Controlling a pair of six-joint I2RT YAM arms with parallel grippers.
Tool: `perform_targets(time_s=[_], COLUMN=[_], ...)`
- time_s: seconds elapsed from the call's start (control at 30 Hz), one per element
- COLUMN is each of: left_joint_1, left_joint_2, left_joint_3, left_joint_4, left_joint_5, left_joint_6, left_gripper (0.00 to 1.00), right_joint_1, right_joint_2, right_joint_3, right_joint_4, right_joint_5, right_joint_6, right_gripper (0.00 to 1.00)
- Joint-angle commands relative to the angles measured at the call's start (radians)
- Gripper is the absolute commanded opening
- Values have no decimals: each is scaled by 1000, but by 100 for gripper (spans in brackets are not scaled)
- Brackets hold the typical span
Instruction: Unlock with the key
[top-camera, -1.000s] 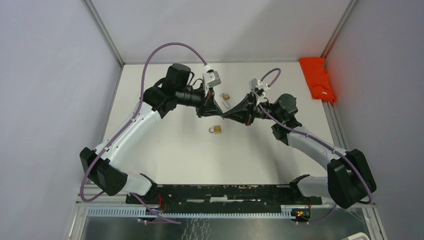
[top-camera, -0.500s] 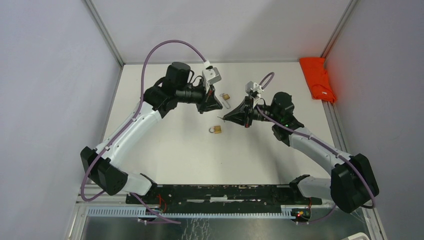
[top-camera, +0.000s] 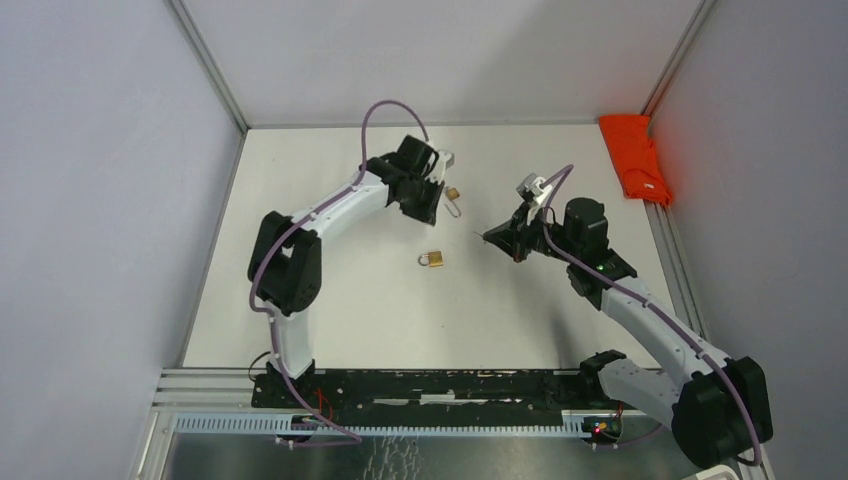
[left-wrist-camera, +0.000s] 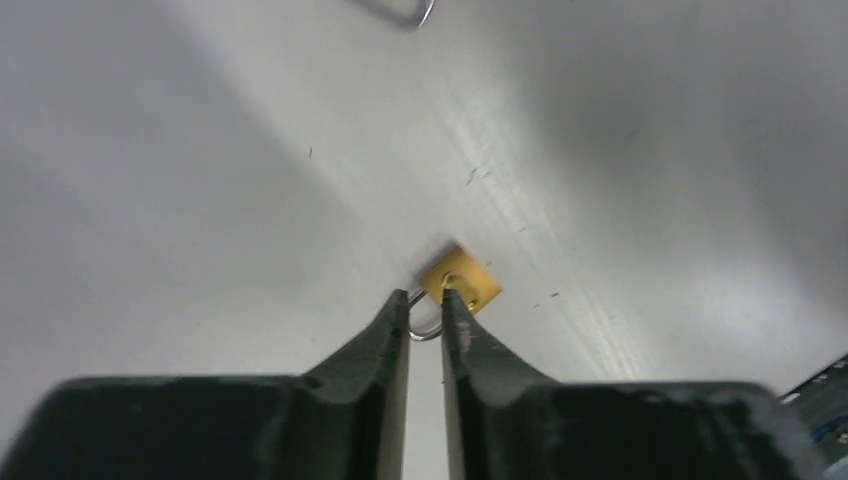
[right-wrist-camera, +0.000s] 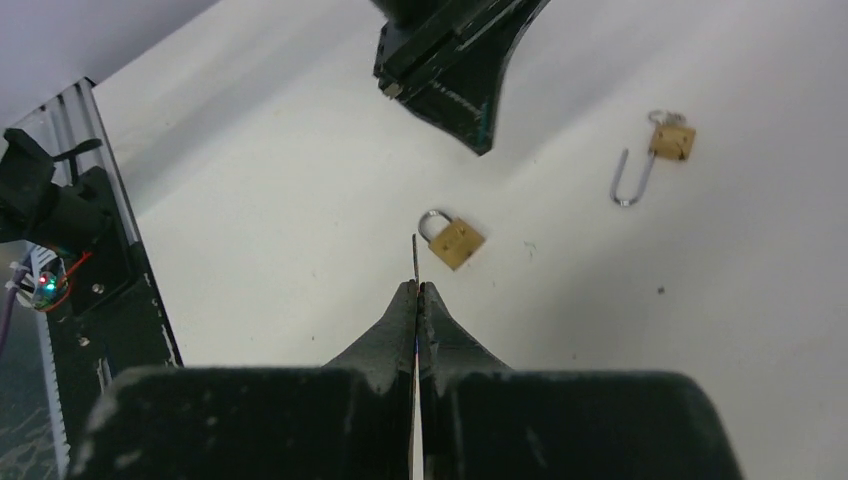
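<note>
A brass padlock with its shackle closed lies mid-table. My left gripper hangs above it, and in the left wrist view the padlock shows just past the fingertips. The left gripper is open by a narrow gap, with nothing between its fingers. To the right, my right gripper is shut on the key. The key's thin blade sticks out past the tips and points toward the padlock, a short way off it.
A second brass padlock with a long open shackle lies farther back, just right of the left gripper. A red cloth lies at the far right edge. Grey walls enclose the table on three sides.
The two grippers were tip to tip over the middle and have parted. The left arm swung back and its jaws opened slightly. The right gripper drew right with the key.
</note>
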Motion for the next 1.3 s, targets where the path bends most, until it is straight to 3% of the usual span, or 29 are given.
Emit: perform_targets(time_s=[0.0, 0.2, 0.43, 0.63, 0.87, 1.27], left_joint_1=[-7, -33, -102, -117, -124, -133], left_joint_2=[24, 33, -58, -102, -140, -144], left_joint_3=[-90, -162, -332, -470, -525, -466], left_joint_4=[-43, 41, 240, 389, 483, 398], left_joint_5=[-108, -151, -241, -290, -316, -48], left_joint_6=[-128, -126, -103, -66, -20, 137], left_gripper=[28, 37, 52, 54, 54, 55], right_joint_1=[-12, -12, -13, -13, -13, -12], right_joint_2=[-73, -132, -136, -133, -136, -130], right_joint_3=[-35, -76, -102, -111, -114, -116], right_joint_4=[-86, -67, -47, -28, -24, -18], right_joint_5=[90, 61, 61, 48, 38, 41], right_joint_6=[-30, -17, -6, 7, 15, 28], right_gripper=[0, 0, 0, 0, 0, 0])
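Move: The closed padlock lies almost straight beneath the empty left hand, about 12 cm down, some 2 cm back and 1 cm to the left. The opened padlock with its long shackle is roughly 12 cm ahead of that hand and 4 cm to its right, at the same depth. The right hand, holding the key, has the closed padlock about 8 cm ahead, 10 cm to its left and 21 cm below. Nothing is touched yet: the left hand drops some 10 cm towards the closed padlock, drawing back about 6 cm and drifting left while its fingers open from nearly shut to about half, then lifts a little and eases back to the right just above it. The right hand keeps the key pinched and settles a few centimetres down, back and right, then waits. ##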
